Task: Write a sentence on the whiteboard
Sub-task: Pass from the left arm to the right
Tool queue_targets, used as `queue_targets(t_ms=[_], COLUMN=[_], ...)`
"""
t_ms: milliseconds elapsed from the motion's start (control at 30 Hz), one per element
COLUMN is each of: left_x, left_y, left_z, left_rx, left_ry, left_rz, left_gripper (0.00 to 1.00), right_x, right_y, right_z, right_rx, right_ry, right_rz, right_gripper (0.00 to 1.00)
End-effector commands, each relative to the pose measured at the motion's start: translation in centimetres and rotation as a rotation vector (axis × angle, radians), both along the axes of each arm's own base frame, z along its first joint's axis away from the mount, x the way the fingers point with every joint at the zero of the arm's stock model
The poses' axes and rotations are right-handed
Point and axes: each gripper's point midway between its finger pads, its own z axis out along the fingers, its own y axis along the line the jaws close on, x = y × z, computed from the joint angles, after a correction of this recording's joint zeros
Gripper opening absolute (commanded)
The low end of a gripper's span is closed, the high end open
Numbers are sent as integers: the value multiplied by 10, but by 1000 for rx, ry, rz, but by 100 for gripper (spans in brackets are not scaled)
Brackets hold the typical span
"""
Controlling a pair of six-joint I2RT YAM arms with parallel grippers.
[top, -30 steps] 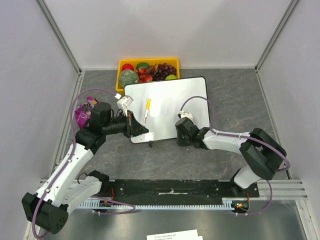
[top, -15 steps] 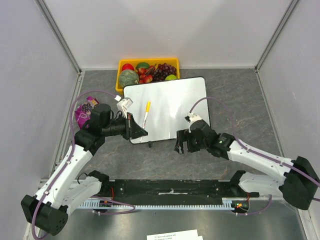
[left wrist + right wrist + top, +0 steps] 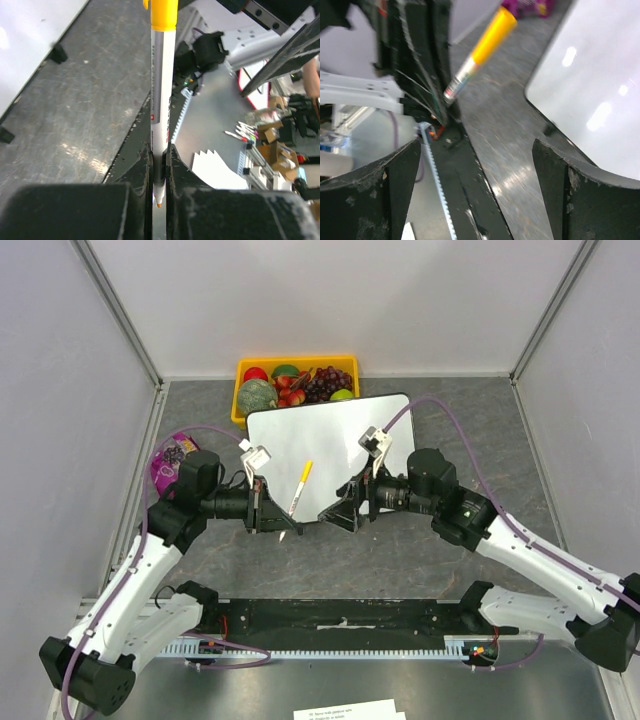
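The whiteboard (image 3: 335, 445) lies flat at the middle of the table, its surface plain white; the sentence is not in view on it. My left gripper (image 3: 272, 512) hovers just off the board's near left corner, shut on a white marker (image 3: 300, 486) with a yellow end. In the left wrist view the marker (image 3: 162, 90) stands between the fingers (image 3: 137, 172), its bare orange nib below them, the board (image 3: 25, 30) at upper left. My right gripper (image 3: 336, 508) faces the marker from the right, open and holding nothing. The right wrist view shows the marker (image 3: 479, 56) ahead and the board (image 3: 600, 90).
A yellow tray (image 3: 243, 368) of fruit and vegetables sits behind the board. A purple packet (image 3: 170, 462) lies by the left wall. Small black clips (image 3: 551, 131) edge the board's near side. The arms' black base strip (image 3: 340, 615) runs along the near edge.
My right arm lifted off the board's near right edge, swung left and opened its gripper wide toward the marker. My left gripper drew the marker slightly nearer, off the board.
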Motion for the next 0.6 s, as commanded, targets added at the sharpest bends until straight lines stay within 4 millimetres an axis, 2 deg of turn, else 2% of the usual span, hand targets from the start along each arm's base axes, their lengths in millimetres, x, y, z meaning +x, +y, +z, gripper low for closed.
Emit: queue_targets(t_ms=[0, 167, 333, 400, 467, 567], left_x=[-30, -44, -47, -47, -47, -48], left_y=[-3, -3, -2, -2, -3, -4], left_z=[42, 55, 54, 54, 55, 56], left_rx=[-124, -174, -181, -184, -188, -194], left_ry=[-106, -138, -135, -134, -135, -136], left_rz=[-180, -238, -252, -255, -260, -264], left_gripper=[2, 2, 2, 2, 2, 2], right_x=[-29, -36, -43, -45, -49, -57], right_y=[32, 48, 55, 60, 64, 72], right_z=[67, 85, 98, 95, 90, 82], right_rx=[250, 367, 432, 425, 415, 395], right_ry=[-56, -28, -10, 4, 22, 42], right_rz=[268, 362, 422, 434, 450, 475], right_gripper=[96, 88, 77, 71, 57, 54])
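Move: The marker stands upright, leaning forward, in the left fingers near its tip; its middle is about 3 cm ahead of, 1 cm right of and 4 cm above the left hand. The open right hand has that middle roughly 8 cm to its left, 1 cm ahead and 2 cm up. From the right hand, the whiteboard's middle lies some 23 cm ahead, 1 cm left and 27 cm below, the left fingertips 9 cm left, 2 cm back and 2 cm below. Right fingers come round the marker's upper body from the right and close to about half open, with no pinch to be seen yet. That hand travels some 10 cm left, up and back, its fingers tilting up and swinging counter-clockwise. The left hand keeps its grip and carries the marker about 6 cm back and up, turning slightly clockwise. ##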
